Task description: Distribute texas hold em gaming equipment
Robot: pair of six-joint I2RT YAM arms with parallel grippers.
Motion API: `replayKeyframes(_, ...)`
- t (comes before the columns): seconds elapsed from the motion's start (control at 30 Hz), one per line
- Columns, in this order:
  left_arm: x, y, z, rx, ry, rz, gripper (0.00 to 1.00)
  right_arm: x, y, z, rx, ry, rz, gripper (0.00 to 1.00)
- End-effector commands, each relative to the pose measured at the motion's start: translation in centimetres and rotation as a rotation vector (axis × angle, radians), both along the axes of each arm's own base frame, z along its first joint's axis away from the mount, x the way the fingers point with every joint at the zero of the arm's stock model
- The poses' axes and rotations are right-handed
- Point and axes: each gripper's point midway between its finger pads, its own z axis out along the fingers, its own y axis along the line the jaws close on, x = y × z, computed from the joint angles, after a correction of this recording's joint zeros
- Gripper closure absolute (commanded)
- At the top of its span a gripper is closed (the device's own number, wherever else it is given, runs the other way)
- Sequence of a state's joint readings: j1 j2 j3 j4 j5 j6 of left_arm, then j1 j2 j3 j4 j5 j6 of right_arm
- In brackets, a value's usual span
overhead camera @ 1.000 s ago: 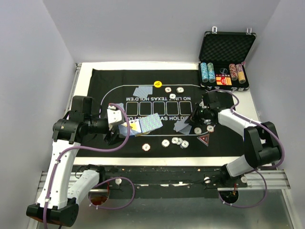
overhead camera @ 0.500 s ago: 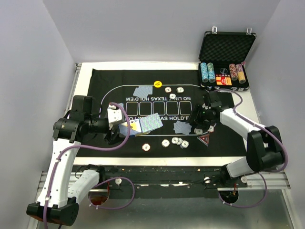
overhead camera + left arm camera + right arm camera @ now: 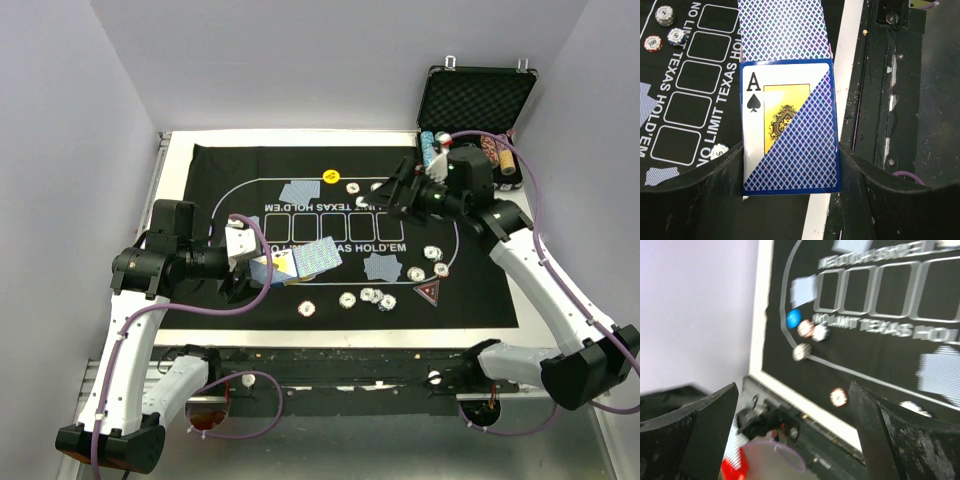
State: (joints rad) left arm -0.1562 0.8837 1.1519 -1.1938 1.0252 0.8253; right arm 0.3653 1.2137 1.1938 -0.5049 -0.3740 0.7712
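My left gripper [image 3: 790, 172] is shut on a blue deck of playing cards [image 3: 790, 130] showing the ace of spades. It holds the deck low over the mat's near-left part [image 3: 270, 268], with the cards sticking out of the box's end. My right gripper [image 3: 393, 194] hangs open and empty, raised over the far right of the mat. Poker chips lie near the right [image 3: 431, 254], along the near edge [image 3: 368, 294] and at the far side [image 3: 352, 186]. Dealt card pairs [image 3: 298, 191] [image 3: 381, 265], a yellow button [image 3: 331, 177], a blue button [image 3: 794, 317] and a red triangular marker [image 3: 428, 292] lie on the mat.
The black felt mat [image 3: 220, 170] covers most of the white table. An open metal case [image 3: 475, 100] with chip stacks stands at the far right corner. White walls close in the left, back and right. The black rail [image 3: 890, 100] runs along the near edge.
My right gripper opened, left a card on the right-hand cards, then rose and swung toward the far side. The left arm and deck stayed still.
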Motion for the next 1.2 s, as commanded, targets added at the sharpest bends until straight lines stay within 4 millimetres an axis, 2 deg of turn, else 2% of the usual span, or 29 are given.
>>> replayKeyframes(0.0,-0.3,-0.6,1.3,-0.050,-0.039,-0.033,0.81,-4.0,6.4,4.5,0.111,-0.047,0.219,0.00)
replayKeyframes(0.1,-0.2,-0.6,1.3,-0.049,-0.036,-0.031,0.81,-6.1,9.5,4.9,0.121,-0.053,0.307,0.00)
replayKeyframes(0.2,-0.1,-0.5,1.3,-0.047,-0.040,-0.028,0.81,-7.8,11.5,4.0,0.111,-0.037,0.372,0.00)
replayKeyframes(0.5,-0.1,-0.5,1.4,-0.046,-0.042,-0.027,0.81,-11.4,14.6,0.2,0.060,0.030,0.483,0.00)
replayKeyframes(0.67,-0.2,-0.5,1.5,-0.048,-0.045,-0.027,0.81,-12.0,14.7,-0.9,0.049,0.064,0.490,0.15)
replayKeyframes(0.97,-0.3,-0.5,1.5,-0.046,-0.046,-0.027,0.81,-11.9,13.6,-0.9,0.029,0.062,0.436,0.41)
replayKeyframes(1.17,-0.3,-0.5,1.6,-0.051,-0.048,-0.029,0.81,-11.8,12.7,-0.8,-0.001,0.055,0.408,0.44)
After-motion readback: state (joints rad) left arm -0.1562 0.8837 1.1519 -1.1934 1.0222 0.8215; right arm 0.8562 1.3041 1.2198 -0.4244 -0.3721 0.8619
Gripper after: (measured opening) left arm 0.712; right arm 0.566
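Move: The cards sticking out of the card box in my left hand are about 13 cm back, 16 cm left and 2 cm below my right hand. The box is some 9 cm farther left and 2 cm farther back than they are. The dealt cards lie 5 cm back, 2 cm left and 25 cm below; a white chip lies 14 cm back and 11 cm left, equally low. From my left hand, the jutting cards are 3 cm ahead, 10 cm right, slightly lower. I sweep my empty right hand left and back to the cards jutting from the box, about 18 cm, arching up some 4 cm and sinking again as it turns nearly 30 degrees counter-clockwise. Beside them I slow and narrow the wide-open fingers to a bit over half, one finger over the cards' backs, not yet shut. My left hand keeps the box still. ##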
